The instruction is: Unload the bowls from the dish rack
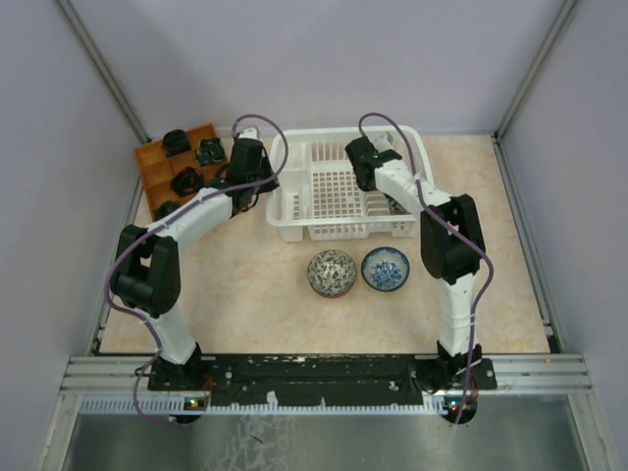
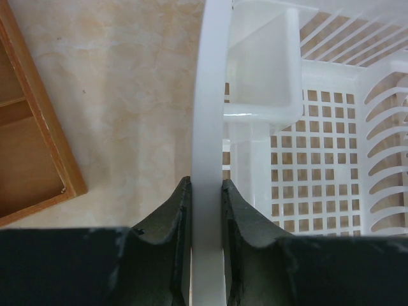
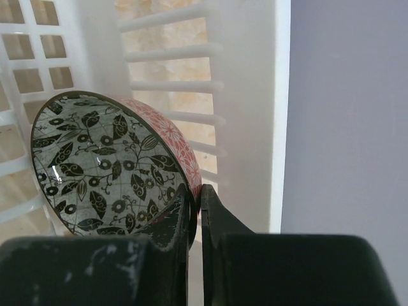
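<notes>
The white dish rack (image 1: 339, 191) stands at the back middle of the table. My left gripper (image 2: 206, 185) is shut on its left rim (image 2: 213, 95), one finger on each side; the top view shows that gripper (image 1: 257, 182) at the rack's left edge. Inside the rack, my right gripper (image 3: 196, 191) is shut on the rim of a tilted bowl (image 3: 108, 166), red-orange outside with black leaves on white inside, close to the slotted side wall (image 3: 172, 83). From above, the right gripper (image 1: 368, 165) partly hides that bowl. On the table in front stand a grey-and-white bowl (image 1: 332, 273) and a blue-speckled bowl (image 1: 386, 269).
An orange-brown compartment tray (image 1: 182, 167) with small dark items sits left of the rack, and its corner (image 2: 38, 159) lies near the left gripper. Pale walls close in the table on the left, back and right.
</notes>
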`<state>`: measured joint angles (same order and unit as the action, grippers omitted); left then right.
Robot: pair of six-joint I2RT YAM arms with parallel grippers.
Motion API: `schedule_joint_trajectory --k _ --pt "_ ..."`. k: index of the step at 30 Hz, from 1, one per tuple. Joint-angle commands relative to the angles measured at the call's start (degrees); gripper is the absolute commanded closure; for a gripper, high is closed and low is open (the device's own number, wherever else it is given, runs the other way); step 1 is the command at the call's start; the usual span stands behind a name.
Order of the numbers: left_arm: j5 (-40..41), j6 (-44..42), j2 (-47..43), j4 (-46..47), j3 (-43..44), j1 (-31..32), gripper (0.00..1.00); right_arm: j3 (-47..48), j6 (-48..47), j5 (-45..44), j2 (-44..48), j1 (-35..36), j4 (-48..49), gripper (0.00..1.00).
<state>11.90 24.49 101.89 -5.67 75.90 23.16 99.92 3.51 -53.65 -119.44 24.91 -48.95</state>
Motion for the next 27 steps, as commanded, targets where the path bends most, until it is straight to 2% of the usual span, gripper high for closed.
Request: schedule_joint_trajectory --k 1,8,14,20,27 --pt "-0.7 -0.3 -0.2 -1.2 -1.2 -0.3 1.00 3.0 1.1 -3.1 -0.3 0.1 -0.5 1.00" --pt "-0.9 -0.1 -0.2 -1.2 -1.5 -0.2 1.00 4.6 -0.7 -8.7 0.8 1.2 0.2 1.00" --pt "-0.8 -0.1 -0.3 -1.2 -1.6 -0.2 1.00 3.0 -4.9 -10.8 5.1 3.3 6.6 1.00" --pt "-0.7 -0.2 -0.2 -1.2 -1.8 -0.3 1.00 4.6 -5.7 -10.6 6.7 4.2 7.9 1.00" --pt "-0.5 -0.3 0.1 -1.5 -1.5 -0.3 0.85 5.5 -3.8 -5.5 9.8 4.2 9.5 1.00"
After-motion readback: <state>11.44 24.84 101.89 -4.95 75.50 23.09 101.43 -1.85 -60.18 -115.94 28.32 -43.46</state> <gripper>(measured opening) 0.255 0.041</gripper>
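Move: The right gripper is already shut on the rim of the pink floral bowl at the rack's right end; the bowl's middle is about 5 cm to its left, level fore and aft and some 3 cm below. On the table, roughly 8 cm lower than that hand, the blue bowl stands 16 cm back and 9 cm left, the black-flowered bowl 17 cm back and 23 cm left. From the left gripper, the pink bowl is some 32 cm right, 4 cm back and 5 cm below. Keep the right fingers pinched on the pink bowl's rim and, after a brief near-still hold, lift it about 5 cm up from the rack's ribs, easing some 2 cm left, away from the right-hand wall, and letting the fingertips tip up roughly 10 degrees. Leave the left gripper still on the rack's left rim. ##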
